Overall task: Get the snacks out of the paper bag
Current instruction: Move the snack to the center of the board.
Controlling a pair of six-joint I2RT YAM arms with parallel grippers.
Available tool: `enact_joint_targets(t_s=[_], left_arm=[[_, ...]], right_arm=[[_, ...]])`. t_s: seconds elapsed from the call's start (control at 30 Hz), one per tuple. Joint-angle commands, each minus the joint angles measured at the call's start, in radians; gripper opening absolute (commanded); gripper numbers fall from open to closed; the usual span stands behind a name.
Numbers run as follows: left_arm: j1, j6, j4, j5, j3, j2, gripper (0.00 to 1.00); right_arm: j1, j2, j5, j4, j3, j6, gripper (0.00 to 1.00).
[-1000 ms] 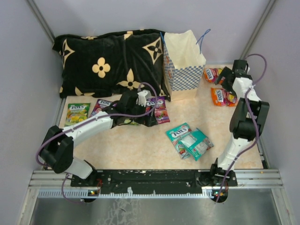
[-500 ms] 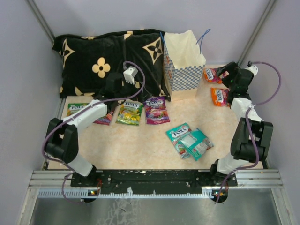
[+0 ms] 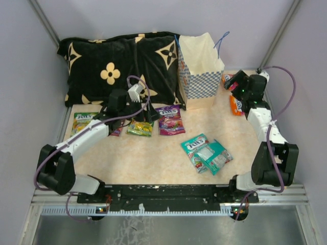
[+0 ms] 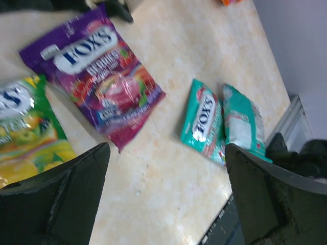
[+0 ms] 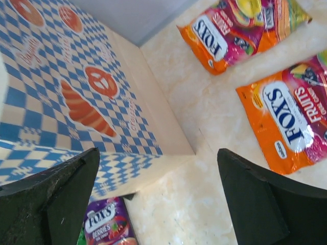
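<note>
The blue-and-white checkered paper bag stands upright beside the cushion, its cream inside empty as far as I can see. Snacks lie flat on the table: green packets, a purple one, two teal ones, and orange ones partly hidden behind my right arm. My left gripper hovers open above the green and purple packets, holding nothing. My right gripper is open just right of the bag, with the orange packets beside it.
A black cushion with tan flowers fills the back left, touching the bag. Grey walls close in on the back and sides. The black rail with the arm bases runs along the near edge.
My left gripper lifted off the packets toward the cushion, then came back over the green and purple ones. My right gripper shifted left toward the bag. Both stayed open.
</note>
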Motion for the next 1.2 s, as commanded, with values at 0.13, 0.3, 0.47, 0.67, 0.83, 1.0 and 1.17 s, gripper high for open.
enact_joint_targets(t_s=[0.13, 0.3, 0.47, 0.67, 0.83, 1.0, 1.17], left_arm=[[0.001, -0.036, -0.208, 0.140, -0.036, -0.140, 0.99], [0.001, -0.019, -0.279, 0.071, -0.051, -0.274, 0.99], [0.001, -0.001, -0.276, -0.033, -0.096, -0.435, 0.99], [-0.001, 0.011, -0.283, -0.063, -0.115, -0.537, 0.99], [-0.001, 0.045, -0.331, -0.027, -0.134, -0.564, 0.99], [-0.009, 0.012, -0.343, -0.105, -0.217, -0.544, 0.97], [-0.128, -0.049, -0.295, -0.231, -0.277, -0.471, 0.97]], right_arm=[[-0.001, -0.175, -0.099, -0.115, -0.145, 0.015, 0.99], [0.004, -0.246, -0.173, -0.283, -0.077, -0.039, 0.99], [0.004, -0.407, -0.124, -0.336, -0.082, -0.055, 0.99], [-0.006, -0.735, -0.205, -0.080, -0.359, 0.136, 0.99], [0.027, -0.757, -0.331, -0.313, -0.336, 0.030, 0.99], [0.082, -0.789, -0.111, -0.593, -0.282, -0.123, 0.99], [0.095, -0.803, -0.021, -0.746, -0.333, -0.088, 0.99]])
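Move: The upper teal snack pack lies about 28 cm back from the right hand, some 12 cm to its left and 13 cm below. The lower teal pack is 26 cm back and 21 cm left of that hand, at about the same depth; the near orange pack is 3 cm back and 7 cm right, and the paper bag stands 18 cm left, about level with the hand. From the left hand the upper teal pack is roughly 32 cm right, 17 cm back and 10 cm down. Towards the two teal packs the right hand swings back some 21 cm and about 6 cm left, away from the orange packs, first dipping, then arching up and sinking again, turned about 15 degrees counter-clockwise, fingers wide open and touching nothing. The left hand, also open, draws back about 10 cm and left 6, rising 8 cm over the way and coming down to its starting height. ##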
